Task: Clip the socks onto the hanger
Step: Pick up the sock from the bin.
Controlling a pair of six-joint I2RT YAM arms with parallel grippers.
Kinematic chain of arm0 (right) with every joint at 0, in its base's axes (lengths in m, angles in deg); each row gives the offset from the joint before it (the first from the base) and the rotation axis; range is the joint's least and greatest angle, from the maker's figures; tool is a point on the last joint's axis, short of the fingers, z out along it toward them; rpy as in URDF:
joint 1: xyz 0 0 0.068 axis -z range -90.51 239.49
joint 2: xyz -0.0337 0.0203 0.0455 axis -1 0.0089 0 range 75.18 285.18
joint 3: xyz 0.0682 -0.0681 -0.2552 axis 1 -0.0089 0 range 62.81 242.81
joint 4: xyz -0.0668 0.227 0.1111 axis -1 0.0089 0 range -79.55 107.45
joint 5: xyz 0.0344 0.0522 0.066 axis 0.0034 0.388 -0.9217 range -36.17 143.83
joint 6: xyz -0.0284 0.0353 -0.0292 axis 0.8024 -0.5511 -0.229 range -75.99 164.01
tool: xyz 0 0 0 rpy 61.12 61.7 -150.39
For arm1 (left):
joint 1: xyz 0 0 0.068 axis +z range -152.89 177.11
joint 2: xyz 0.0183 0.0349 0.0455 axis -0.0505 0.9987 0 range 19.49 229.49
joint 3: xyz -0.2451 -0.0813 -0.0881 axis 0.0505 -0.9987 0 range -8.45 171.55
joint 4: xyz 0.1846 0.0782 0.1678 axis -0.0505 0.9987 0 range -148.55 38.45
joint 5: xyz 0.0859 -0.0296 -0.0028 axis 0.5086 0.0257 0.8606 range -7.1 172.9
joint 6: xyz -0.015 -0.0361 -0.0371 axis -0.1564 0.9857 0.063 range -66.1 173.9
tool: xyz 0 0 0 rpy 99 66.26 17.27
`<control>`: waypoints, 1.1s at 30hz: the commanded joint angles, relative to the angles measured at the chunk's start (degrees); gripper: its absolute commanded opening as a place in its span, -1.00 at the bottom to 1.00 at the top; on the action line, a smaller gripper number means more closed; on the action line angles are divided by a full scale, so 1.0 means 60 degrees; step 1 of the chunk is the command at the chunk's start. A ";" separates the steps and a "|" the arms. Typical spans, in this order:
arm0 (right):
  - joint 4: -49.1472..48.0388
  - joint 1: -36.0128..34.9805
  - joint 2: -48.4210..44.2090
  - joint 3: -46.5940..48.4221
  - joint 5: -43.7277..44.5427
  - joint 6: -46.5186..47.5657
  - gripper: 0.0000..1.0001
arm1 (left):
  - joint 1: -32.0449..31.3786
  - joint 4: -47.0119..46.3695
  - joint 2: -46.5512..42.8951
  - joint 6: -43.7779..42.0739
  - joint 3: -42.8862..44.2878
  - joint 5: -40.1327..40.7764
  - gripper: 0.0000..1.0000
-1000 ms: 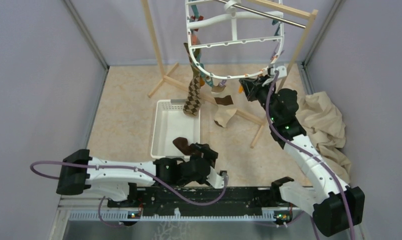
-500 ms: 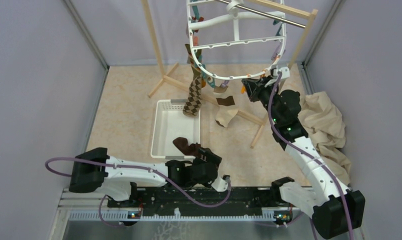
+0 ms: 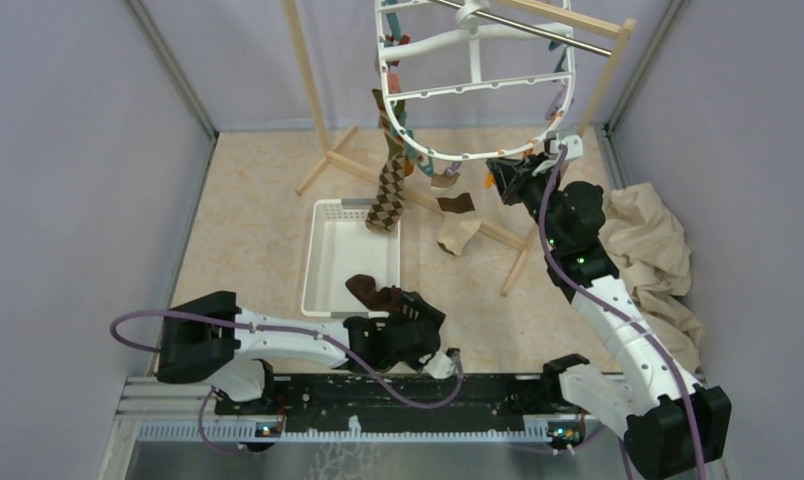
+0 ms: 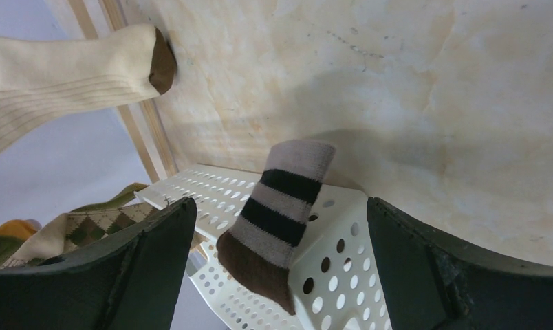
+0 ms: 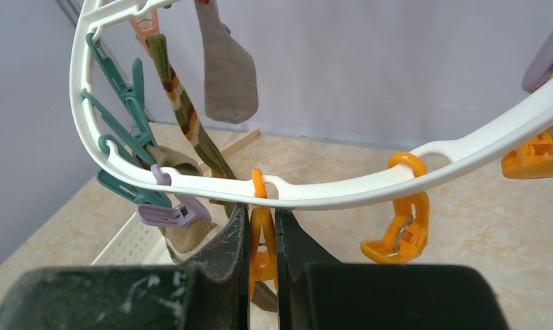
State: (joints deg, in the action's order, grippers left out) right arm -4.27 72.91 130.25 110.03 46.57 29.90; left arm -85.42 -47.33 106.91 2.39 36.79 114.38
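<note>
The white oval hanger hangs from the rack, its rim curving across the right wrist view. My right gripper is shut on an orange peg under that rim. Clipped to the hanger are an argyle sock, a cream-and-brown sock and a green-orange striped sock. A brown striped sock drapes over the tray's near edge. My left gripper is open just short of it, the sock showing between its fingers untouched.
The perforated white tray lies on the floor mat. The wooden rack with its metal bar holds the hanger. A big beige cloth is heaped at the right. More pegs, purple and orange, hang nearby.
The left arm's rear links have swung right while its gripper edged toward the striped sock. The hanger swayed and the cream-and-brown sock swung right. The right gripper kept its hold.
</note>
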 commanded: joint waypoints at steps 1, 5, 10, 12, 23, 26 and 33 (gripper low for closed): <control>-0.0006 0.0236 -0.0224 -0.0105 0.0405 -0.0124 -1.00 | 0.0378 -0.0369 0.0040 -0.0540 0.0042 0.0193 0.97; -0.0142 0.0252 -0.0172 -0.0147 0.0281 -0.0170 -1.00 | 0.0750 -0.0493 0.0195 -0.0788 0.0208 0.0331 0.96; -0.0194 0.0258 -0.0147 -0.0187 0.0243 -0.0184 -1.00 | 0.0848 -0.0858 0.0373 -0.1298 0.0115 0.0478 0.96; -0.0179 0.0267 -0.0179 -0.0202 0.0279 -0.0176 -1.00 | 0.0868 -0.1025 0.0445 -0.1380 0.0044 0.0524 0.96; -0.0296 0.0287 -0.0194 -0.0282 0.0021 -0.0316 -1.00 | 0.0951 -0.2240 0.0525 -0.2011 -0.0288 0.0926 0.79; -0.0318 0.0287 -0.0173 -0.0301 -0.0012 -0.0322 -1.00 | 0.0951 -0.2587 0.0431 -0.2264 -0.0400 0.1028 0.43; -0.0368 0.0287 -0.0029 -0.0268 -0.0045 -0.0380 -1.00 | 0.0923 -0.2562 0.0365 -0.1997 -0.0544 0.0979 -0.11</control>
State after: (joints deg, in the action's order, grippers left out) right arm -5.51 73.55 129.53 108.54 45.10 29.15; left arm -79.93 -61.27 110.12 -9.56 33.84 119.25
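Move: The sock's striped end, lying over the near right corner of the bin, is about 3 cm ahead of the wide-open left hand, 3 cm to its left and some 2 cm below. The bin's middle lies roughly 9 cm ahead, 14 cm left and 5 cm below; the hanging cream sock about 14 cm ahead, 5 cm right and 5 cm higher. From the right hand, the striped end is some 16 cm back, 17 cm left and 28 cm below. The sock's striped end is what the left hand reaches for: the hand goes forward about 5 cm, quickly and then easing off, almost level, with one finger pushing the bin's near corner along. The fingertips tip up some 10 degrees, and late on the wide-open fingers close to about half, one on each side of the striped part. ##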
